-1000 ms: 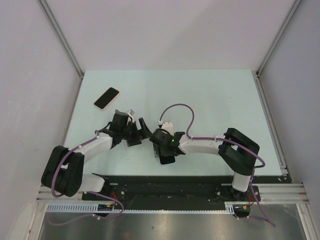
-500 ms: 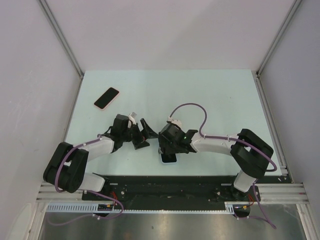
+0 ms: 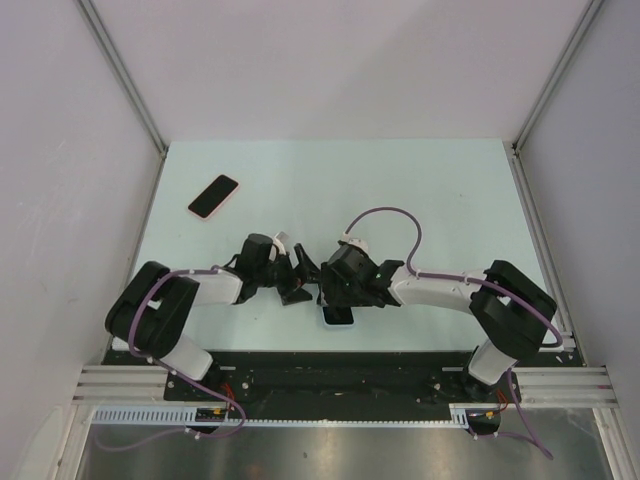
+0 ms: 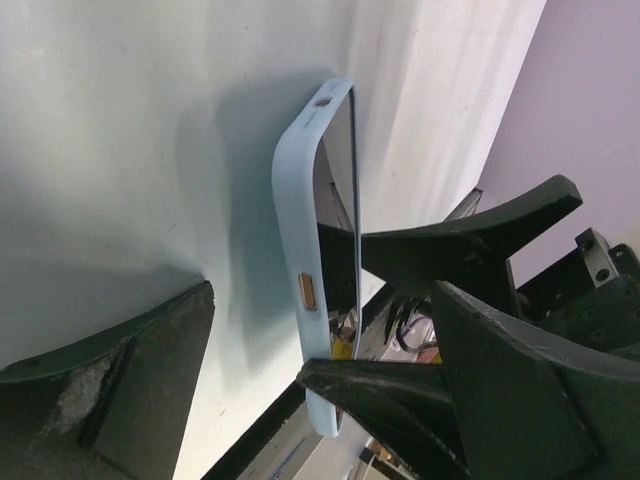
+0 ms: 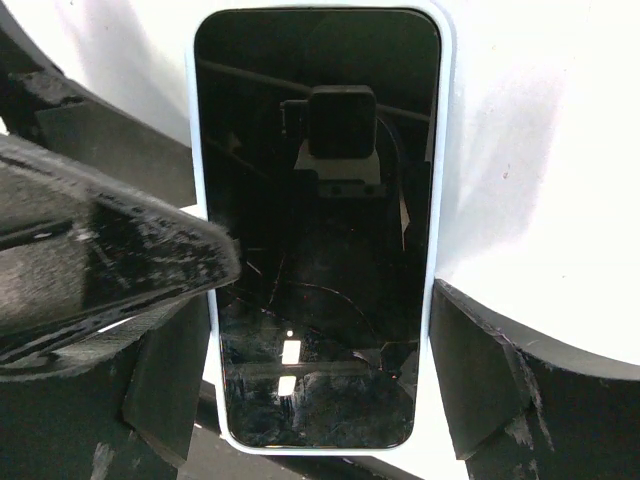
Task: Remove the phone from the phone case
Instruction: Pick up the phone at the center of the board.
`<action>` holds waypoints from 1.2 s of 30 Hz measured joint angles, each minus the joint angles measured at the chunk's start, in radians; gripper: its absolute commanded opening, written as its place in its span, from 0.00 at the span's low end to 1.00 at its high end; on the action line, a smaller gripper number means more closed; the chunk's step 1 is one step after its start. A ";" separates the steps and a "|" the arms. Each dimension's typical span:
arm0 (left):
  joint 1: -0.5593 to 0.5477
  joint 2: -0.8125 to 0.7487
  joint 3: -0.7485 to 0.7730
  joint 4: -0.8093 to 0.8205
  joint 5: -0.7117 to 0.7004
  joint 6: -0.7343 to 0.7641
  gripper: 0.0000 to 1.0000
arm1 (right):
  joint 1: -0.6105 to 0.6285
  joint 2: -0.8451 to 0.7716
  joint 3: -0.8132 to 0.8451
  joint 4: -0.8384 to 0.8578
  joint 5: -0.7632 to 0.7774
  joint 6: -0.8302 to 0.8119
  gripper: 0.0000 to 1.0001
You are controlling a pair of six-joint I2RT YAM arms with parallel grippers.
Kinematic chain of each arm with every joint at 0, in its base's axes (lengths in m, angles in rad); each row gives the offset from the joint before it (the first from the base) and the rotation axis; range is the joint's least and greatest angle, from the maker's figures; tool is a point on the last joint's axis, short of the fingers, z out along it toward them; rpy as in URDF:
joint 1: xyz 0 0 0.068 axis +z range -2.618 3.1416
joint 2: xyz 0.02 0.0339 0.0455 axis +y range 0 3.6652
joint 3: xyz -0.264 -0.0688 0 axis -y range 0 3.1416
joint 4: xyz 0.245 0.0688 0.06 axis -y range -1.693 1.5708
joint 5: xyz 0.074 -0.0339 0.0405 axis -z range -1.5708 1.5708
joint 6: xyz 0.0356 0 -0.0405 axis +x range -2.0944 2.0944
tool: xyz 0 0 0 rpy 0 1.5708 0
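A black-screened phone [image 5: 315, 200] sits in a light blue case [image 4: 296, 250] and is held just off the table by the front edge [image 3: 339, 316]. My right gripper [image 3: 342, 298] is above it. Its fingers [image 5: 470, 370] rest against both long sides of the case [image 5: 437, 150], so the gripper [image 5: 320, 300] is shut on it. My left gripper [image 3: 305, 275] is open at the phone's left side. In the left wrist view the left gripper [image 4: 320, 300] straddles the case's edge. One of its fingers [image 5: 110, 255] lies over the case's left rim.
A second phone in a pink case [image 3: 213, 196] lies at the back left of the pale green table [image 3: 440, 200]. The black rail [image 3: 330, 365] runs just below the blue-cased phone. Grey walls close in both sides.
My left gripper has moved right, up to the phone's left edge. My right gripper has shifted slightly right over the phone. The phone has been lifted off the table.
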 measured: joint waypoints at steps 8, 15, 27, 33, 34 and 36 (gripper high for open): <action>-0.045 0.119 0.071 0.077 0.016 -0.045 0.86 | -0.014 -0.024 -0.023 0.011 -0.051 0.003 0.54; -0.109 0.195 0.118 0.127 0.009 -0.076 0.65 | -0.008 -0.032 -0.026 0.031 -0.093 0.000 0.54; -0.154 0.212 0.124 0.098 -0.010 -0.068 0.32 | -0.023 -0.046 -0.034 0.036 -0.117 0.002 0.62; -0.156 0.205 0.126 0.098 -0.012 -0.068 0.24 | -0.051 -0.068 -0.066 0.072 -0.166 0.014 0.73; -0.156 0.204 0.126 0.098 -0.012 -0.068 0.24 | -0.056 -0.071 -0.069 0.077 -0.174 0.015 0.77; -0.156 0.200 0.126 0.095 -0.012 -0.068 0.18 | -0.065 -0.076 -0.080 0.094 -0.191 0.018 0.79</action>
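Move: The cased phone, held by its long sides in the right fingers, has its far end raised and its screen tipped back towards the robot. Its middle lies about 6 cm to the left hand's right, roughly 1 cm nearer the base and some 2 cm lower. From the right hand point, that middle is about 2 cm ahead, level sideways and about 1 cm higher. Sliding about 6 cm to its right, the left hand carries its open fingers farther over the phone, one across the screen and one behind the case. Sinking slightly, it closes most of the way, pinching the phone through its thickness. The right hand keeps its grip on the long sides, easing back 1 cm and up about 1.5 cm while rolling some 10 degrees, left side rising. ##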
